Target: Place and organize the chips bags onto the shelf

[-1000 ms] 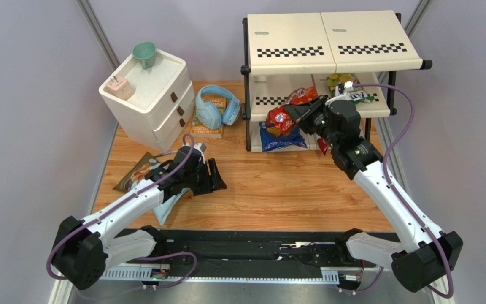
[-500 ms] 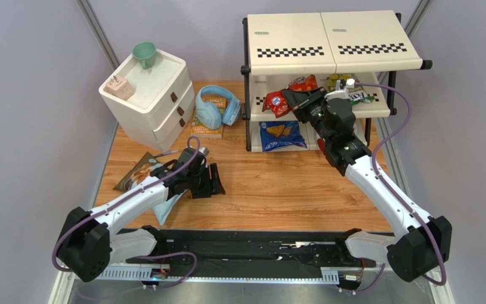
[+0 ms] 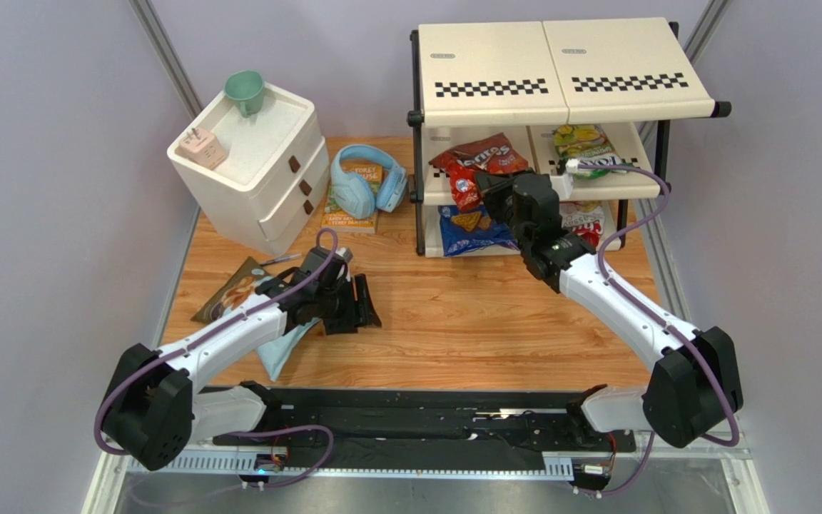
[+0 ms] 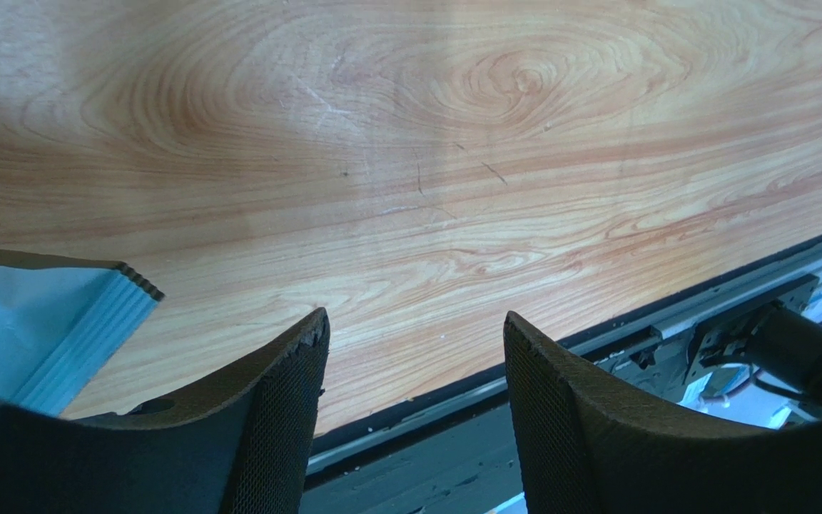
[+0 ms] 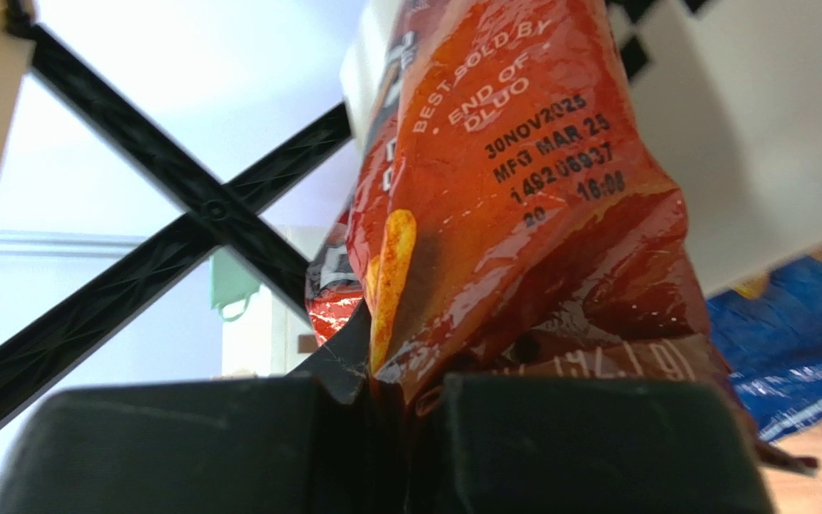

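The shelf [image 3: 555, 70] stands at the back right. My right gripper [image 3: 490, 194] is shut on the lower edge of the red Doritos bag [image 3: 481, 159], which lies on the left half of the middle board. In the right wrist view the red bag [image 5: 512, 182] rises from my shut right gripper [image 5: 415, 398]. The blue Doritos bag [image 3: 467, 228] lies on the bottom board, the white-and-red bag [image 3: 589, 220] to its right. The green-yellow bag [image 3: 581, 139] is on the middle board, right. My left gripper [image 3: 363, 304] is open and empty [image 4: 415, 353] low over the table, beside the pale-blue cassava bag [image 3: 235, 291], whose corner shows in the left wrist view [image 4: 35, 337].
A white three-drawer cabinet [image 3: 252, 166] with a green cup [image 3: 245, 91] stands at the back left. Blue headphones [image 3: 367, 182] lie on an orange book [image 3: 353, 217] between the cabinet and the shelf. A black cross brace [image 5: 169, 241] spans the shelf's side. A black rail [image 3: 437, 423] runs along the near edge.
My right arm has lowered the red Doritos bag onto the middle board. My left arm has hardly moved.
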Robot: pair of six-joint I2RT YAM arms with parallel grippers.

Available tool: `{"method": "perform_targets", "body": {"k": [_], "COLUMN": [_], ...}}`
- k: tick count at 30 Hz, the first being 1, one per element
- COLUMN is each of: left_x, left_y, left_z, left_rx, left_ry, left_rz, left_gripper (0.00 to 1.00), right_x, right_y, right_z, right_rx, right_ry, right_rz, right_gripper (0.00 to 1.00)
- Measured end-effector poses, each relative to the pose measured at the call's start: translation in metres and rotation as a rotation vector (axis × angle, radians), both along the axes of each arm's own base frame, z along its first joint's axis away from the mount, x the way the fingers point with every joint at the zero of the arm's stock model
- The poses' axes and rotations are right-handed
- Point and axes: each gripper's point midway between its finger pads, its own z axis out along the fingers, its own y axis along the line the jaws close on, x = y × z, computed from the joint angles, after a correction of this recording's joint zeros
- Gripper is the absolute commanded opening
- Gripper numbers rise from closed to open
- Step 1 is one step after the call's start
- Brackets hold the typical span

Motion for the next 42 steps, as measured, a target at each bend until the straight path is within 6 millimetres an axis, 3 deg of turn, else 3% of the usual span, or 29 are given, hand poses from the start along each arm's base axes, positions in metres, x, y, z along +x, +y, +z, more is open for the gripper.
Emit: {"method": "perform_targets", "body": {"k": [10,22,30,32,36,37,40,42], "left_x": [0.006,0.006,0.01,0.011,0.01,0.01,0.01,0.009], "left_y": [0.001,0.004,0.003,0.002,0.003,0.003,0.003,0.003], "left_z": [-0.003,-0.009,-0.011,-0.011,-0.013,-0.014,-0.016,-0.016], "left_rx": [-0.01,-0.007,0.0,0.001,0.006,0.008,0.008,0.008], "left_ry": [0.011,0.042,0.053,0.053,0.061,0.063,0.071,0.076], "left_rz": [0.015,0.025,0.016,0.012,0.012,0.013,0.012,0.01], "left_gripper": [0.66,0.66,0.66,0.66,0.66,0.66,0.66,0.66], "right_x": [0.011,0.03,0.058,0.065,0.072,0.073,0.076,0.073], "right_y": [-0.009,-0.004,-0.004,-0.003,0.002,0.005,0.007,0.007], "right_z": [-0.031,-0.029,-0.028,-0.027,-0.029,-0.026,-0.01,0.0], "right_rx": [0.053,0.247,0.335,0.344,0.356,0.367,0.415,0.444], "right_ry": [0.12,0.149,0.164,0.166,0.179,0.17,0.118,0.08], "right_rz": [-0.098,-0.144,-0.207,-0.215,-0.203,-0.191,-0.161,-0.129], "right_gripper": [0.0,0.0,0.01,0.23,0.4,0.53,0.69,0.71]}}
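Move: The red Doritos bag is already shut in the right fingers, at the middle tier's left half; its resting place there lies about 11 cm ahead of the right hand, 3 cm left and 5 cm below. On the same tier the green chips bag stands roughly 8 cm ahead and 16 cm to the right, 3 cm lower. The blue bag sits one tier down, some 4 cm ahead, 1 cm left and 17 cm below. From the left hand, the resting place is about 32 cm ahead, 18 cm right and 15 cm up. The red Doritos bag is lowered about 3 cm by the right hand, then carried some 7 cm forward, deeper onto the left half of the middle tier. Meanwhile the wrist rolls some 20 degrees, its left side rising, and swings a little clockwise; at the end of the reach the fingers open to over half and the hand starts to rise, by about 2 cm. ##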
